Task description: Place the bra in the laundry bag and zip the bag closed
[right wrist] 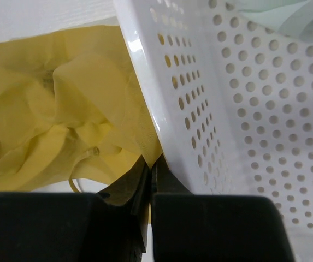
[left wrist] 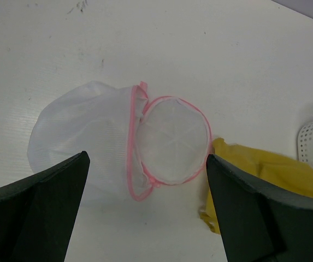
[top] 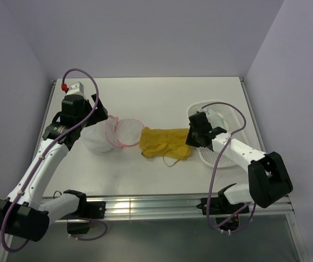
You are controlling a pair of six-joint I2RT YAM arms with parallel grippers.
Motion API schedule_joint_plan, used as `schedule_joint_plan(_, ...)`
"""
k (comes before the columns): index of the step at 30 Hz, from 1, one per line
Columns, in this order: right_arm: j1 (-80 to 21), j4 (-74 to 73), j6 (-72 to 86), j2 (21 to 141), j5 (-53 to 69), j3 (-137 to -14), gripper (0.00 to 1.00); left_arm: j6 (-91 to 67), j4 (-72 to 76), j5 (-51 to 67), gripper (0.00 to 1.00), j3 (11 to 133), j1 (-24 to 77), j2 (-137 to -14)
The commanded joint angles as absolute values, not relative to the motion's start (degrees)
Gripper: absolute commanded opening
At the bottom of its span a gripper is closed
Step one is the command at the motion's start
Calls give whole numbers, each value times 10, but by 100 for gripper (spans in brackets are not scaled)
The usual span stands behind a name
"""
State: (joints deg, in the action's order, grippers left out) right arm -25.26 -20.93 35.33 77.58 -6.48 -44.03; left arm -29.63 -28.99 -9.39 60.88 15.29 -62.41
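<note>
The mustard-yellow bra (top: 164, 143) lies crumpled on the table between the laundry bag and the basket. In the right wrist view the bra (right wrist: 52, 109) runs up to the basket wall. My right gripper (top: 192, 136) is shut on the bra's right edge, and yellow fabric is pinched at its tips (right wrist: 152, 161). The laundry bag (top: 102, 137) is a white mesh pouch whose pink-rimmed round flap lies open towards the bra. My left gripper (top: 98, 109) hovers over the laundry bag (left wrist: 90, 142), open wide (left wrist: 146, 158), holding nothing. The bra's left end (left wrist: 271, 169) shows beside the right finger.
A white perforated plastic basket (top: 230, 117) stands at the right, touching the bra's edge. Its wall (right wrist: 227, 109) fills the right half of the right wrist view, with a pale mint garment (right wrist: 287, 16) inside. Purple walls enclose the table on three sides.
</note>
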Motion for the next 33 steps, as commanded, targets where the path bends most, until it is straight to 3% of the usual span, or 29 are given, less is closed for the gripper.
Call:
schedule_joint_plan(1,-223,-235,298,744,-111,-457,0,-298,-284,-102,96,624,151,-621)
schedule_joint_plan(9,-220,-246,284,744,-115,-489,0,-296,-284,-99,96,622,151,-618)
schedule_joint_plan(18,-292,-307,315,780,-150,-596,2,-318,-282,-68,95,619,160,-625)
schedule_joint_plan(23,-316,-315,332,802,-165,-615,1,-400,-226,-10,87,543,206,-613)
schedule_joint_plan(33,-336,-327,334,831,-180,-640,1,-509,-8,-64,58,403,377,-717)
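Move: The right hand pinches the bra's right end at the basket's left rim; the bra's middle lies some 10 cm to its left and 4 cm below. The laundry bag's pink opening lies about 23 cm left and 4 cm ahead, the basket's middle about 10 cm right and 3 cm ahead. From the raised left hand the bra's middle is roughly 20 cm right, 4 cm back and 23 cm below, the pink opening about 7 cm right. To the right first, the right hand pushes the basket's rim about 3.5 cm with the bra still pinched, then reverses leftward, rising and easing forward off the rim, and sinks a little at the end. Late on, the left hand sweeps some 13 cm right and 12 cm down, drawing back a little, towards the bra's left end, tipping down and turning clockwise while its fingers close partway on nothing. ##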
